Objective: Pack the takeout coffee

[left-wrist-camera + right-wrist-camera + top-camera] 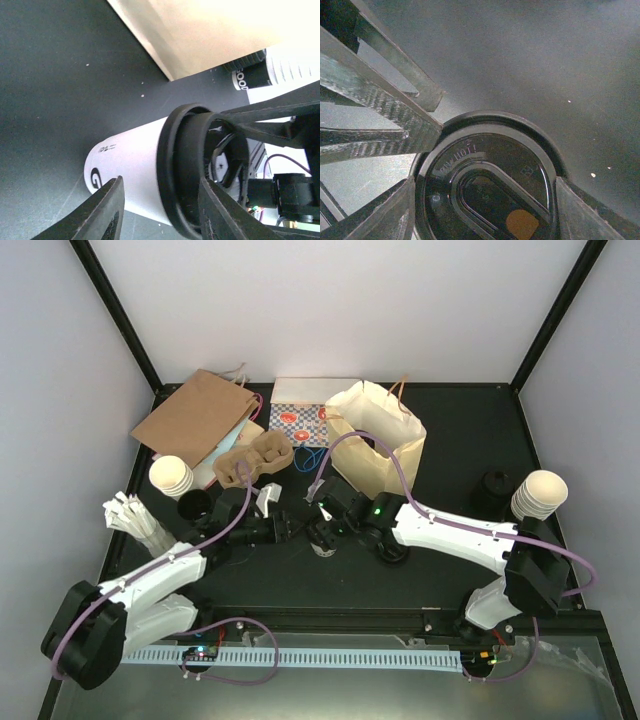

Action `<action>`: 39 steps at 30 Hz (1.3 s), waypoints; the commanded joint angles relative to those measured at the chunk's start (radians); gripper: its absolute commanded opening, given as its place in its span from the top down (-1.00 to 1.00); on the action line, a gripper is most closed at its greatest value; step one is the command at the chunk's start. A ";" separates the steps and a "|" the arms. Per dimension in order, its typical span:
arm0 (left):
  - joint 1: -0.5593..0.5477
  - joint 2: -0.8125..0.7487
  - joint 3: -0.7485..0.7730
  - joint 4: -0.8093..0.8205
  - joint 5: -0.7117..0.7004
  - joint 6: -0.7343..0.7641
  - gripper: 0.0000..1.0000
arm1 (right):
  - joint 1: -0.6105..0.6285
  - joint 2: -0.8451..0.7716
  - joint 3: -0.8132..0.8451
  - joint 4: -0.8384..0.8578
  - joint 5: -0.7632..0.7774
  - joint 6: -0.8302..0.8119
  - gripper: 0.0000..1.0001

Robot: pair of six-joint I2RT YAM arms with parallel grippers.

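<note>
The takeout coffee point(322, 546), a small white paper cup with a black lid, stands on the dark table between the two arms. From above, my right gripper point(328, 528) is shut on the lid's rim. In the right wrist view the lid point(490, 185) fills the space between the two fingers of my right gripper point(485, 205), and both touch its edge. My left gripper point(295, 530) reaches in from the left. In the left wrist view the cup point(130, 165) lies beyond the spread fingers of my left gripper point(160, 205), which is open and not clamping it.
An open cream paper bag point(375, 435) stands just behind the cup. A flat brown bag point(195, 415), a cardboard cup carrier point(252, 460) and a patterned box point(300, 420) lie at the back left. Stacks of lidless cups point(172, 477) point(540, 492) and black lids point(493, 490) flank the arms.
</note>
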 commanded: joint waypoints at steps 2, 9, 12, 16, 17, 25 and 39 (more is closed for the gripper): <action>-0.006 -0.023 0.005 0.020 -0.010 -0.007 0.10 | 0.025 0.080 -0.081 -0.115 -0.143 -0.001 -0.32; -0.007 0.086 -0.002 0.147 0.083 -0.035 -0.04 | 0.025 0.079 -0.082 -0.116 -0.145 -0.007 -0.32; -0.009 0.142 0.025 0.110 0.091 -0.006 -0.06 | 0.025 0.079 -0.071 -0.121 -0.140 -0.008 -0.32; -0.010 0.174 0.057 0.012 0.046 0.037 -0.05 | 0.026 0.063 -0.048 -0.138 -0.115 -0.004 -0.40; -0.011 0.172 0.060 -0.017 0.031 0.047 -0.05 | 0.025 0.053 -0.041 -0.144 -0.108 -0.002 -0.48; -0.010 0.142 0.102 -0.112 -0.015 0.086 -0.05 | 0.026 -0.019 0.025 -0.185 -0.056 -0.006 -0.96; -0.022 -0.054 0.279 -0.424 -0.097 0.226 -0.57 | 0.014 -0.202 0.051 -0.199 0.076 0.083 -1.00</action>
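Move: The lidded white cup stands already gripped at its rim by the right hand: the lid's middle is straight between those pads, about 1 cm below them. From the left hand the lid is roughly 5 cm to the right, 1 cm ahead and 1 cm lower, with one fingertip at its left edge. Counted from the right hand, a loose black lid lies on the table some 15 cm right and 1 cm ahead, and the paper bag's middle is 16 cm ahead, 11 cm right. The left hand, one fingertip at first against the near edge of the lid, opens gradually and edges about 2 cm right across the lid's side, then swings back left and lifts some 3 cm. The right hand keeps its grip on the rim almost still, then spreads its fingers fully, lets go of the lid and draws clear, about 2 cm back, 2.5 cm right and over 4 cm up, off the cup. ##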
